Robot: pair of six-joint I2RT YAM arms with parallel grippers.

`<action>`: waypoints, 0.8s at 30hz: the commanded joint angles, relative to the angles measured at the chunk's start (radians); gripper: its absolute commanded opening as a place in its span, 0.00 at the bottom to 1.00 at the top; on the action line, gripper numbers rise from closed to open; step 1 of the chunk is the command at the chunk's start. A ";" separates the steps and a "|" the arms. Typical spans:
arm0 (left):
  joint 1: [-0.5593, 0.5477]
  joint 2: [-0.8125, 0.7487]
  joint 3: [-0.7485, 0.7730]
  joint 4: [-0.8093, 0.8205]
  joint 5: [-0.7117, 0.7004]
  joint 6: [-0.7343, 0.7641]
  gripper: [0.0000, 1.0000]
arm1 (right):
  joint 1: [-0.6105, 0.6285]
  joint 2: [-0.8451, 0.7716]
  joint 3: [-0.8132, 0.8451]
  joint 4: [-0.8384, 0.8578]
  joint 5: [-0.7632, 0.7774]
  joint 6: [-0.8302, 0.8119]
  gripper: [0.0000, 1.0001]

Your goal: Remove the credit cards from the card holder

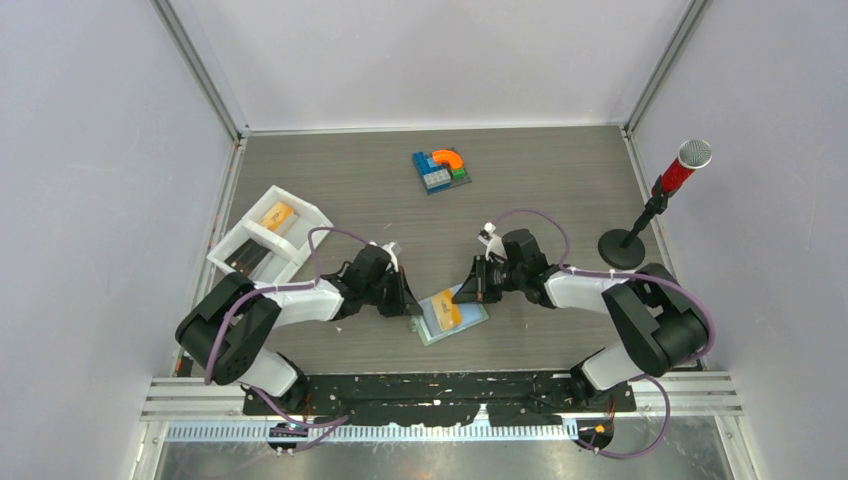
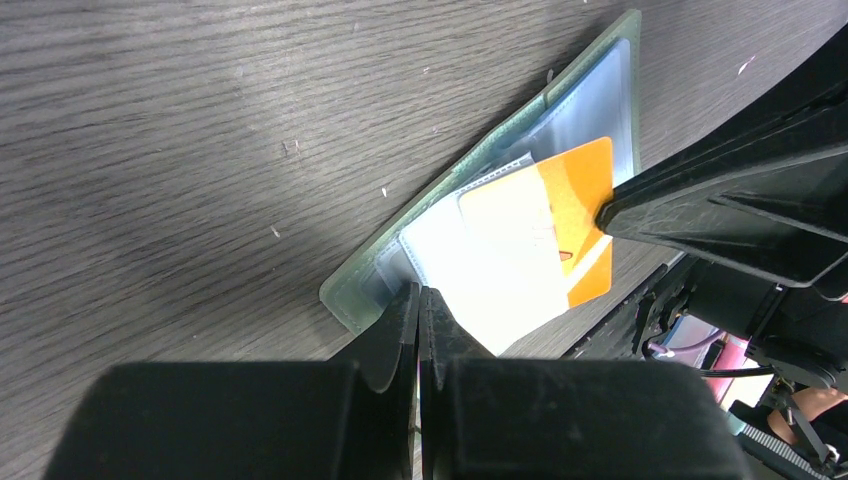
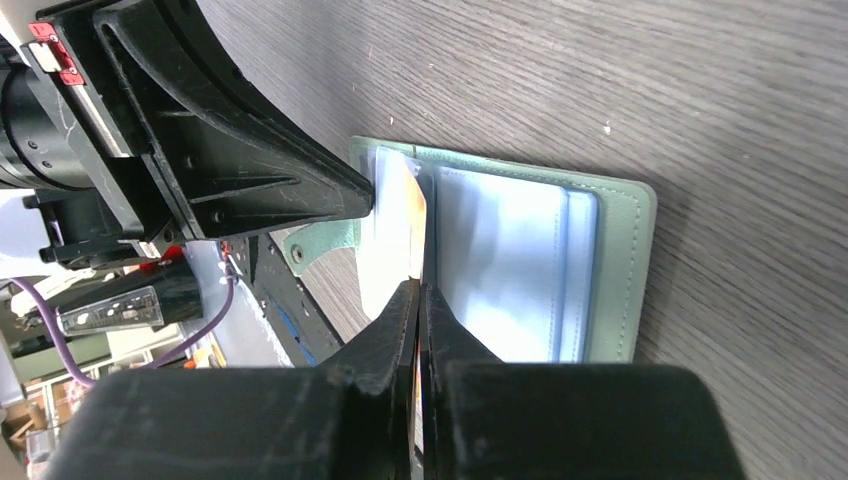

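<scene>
The sage-green card holder (image 1: 473, 316) lies open on the table between both arms, its light blue sleeves (image 3: 500, 260) facing up. An orange credit card (image 2: 575, 205) sticks partway out of a sleeve. My right gripper (image 3: 420, 288) is shut on this card's edge, which shows edge-on (image 3: 420, 215) in the right wrist view. My left gripper (image 2: 420, 290) is shut, its tips pressed down on the sleeves at the holder's corner (image 2: 355, 295). From above, the left gripper (image 1: 411, 305) and right gripper (image 1: 466, 292) flank the holder.
A white two-compartment tray (image 1: 232, 238) at the left holds an orange card (image 1: 277, 215) and dark cards (image 1: 245, 262). A toy block cluster (image 1: 441, 170) sits at the back. A red microphone (image 1: 680, 168) on a round base (image 1: 622, 248) stands at the right.
</scene>
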 commanded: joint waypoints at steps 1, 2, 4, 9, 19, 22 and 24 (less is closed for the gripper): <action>-0.005 0.015 0.006 -0.067 -0.050 0.057 0.00 | -0.021 -0.070 0.006 -0.036 0.016 -0.049 0.05; -0.005 0.011 0.013 -0.075 -0.046 0.060 0.00 | -0.027 -0.086 0.009 -0.058 0.027 -0.053 0.05; -0.007 -0.004 0.041 -0.090 -0.033 0.065 0.00 | -0.037 -0.117 0.016 -0.098 0.050 -0.059 0.05; -0.007 -0.081 0.112 -0.142 0.006 0.066 0.09 | -0.049 -0.233 0.017 -0.177 0.117 -0.025 0.05; -0.007 -0.291 0.166 -0.195 0.052 0.046 0.45 | -0.048 -0.504 0.027 -0.254 0.278 0.144 0.05; -0.006 -0.366 0.131 -0.144 0.079 0.015 0.54 | -0.039 -0.592 -0.016 -0.156 0.319 0.274 0.05; -0.005 -0.423 0.106 -0.090 0.098 -0.011 0.56 | -0.026 -0.666 -0.052 -0.107 0.376 0.343 0.05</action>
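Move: My right hand already pinches the orange card by its right-hand edge; the card's middle lies about 2 cm left, 1 cm back and 1 cm below. The open card holder's middle is some 1 cm left of that hand, 2 cm back and 3 cm down. From my left hand, its shut fingertips on the holder's left end, the orange card is about 6 cm right and 1 cm ahead, and the holder's middle 7 cm right, level fore and aft, 1 cm lower. I draw the orange card up and to the right out of its pocket with my right hand, keeping the pinch, then lift faster, about 11 cm in all, with the hand turning some 20 degrees clockwise and its fingers tipping up. My left hand first stays on the holder's left end, then comes off and rises about 13 cm, opening its fingers to about half. ##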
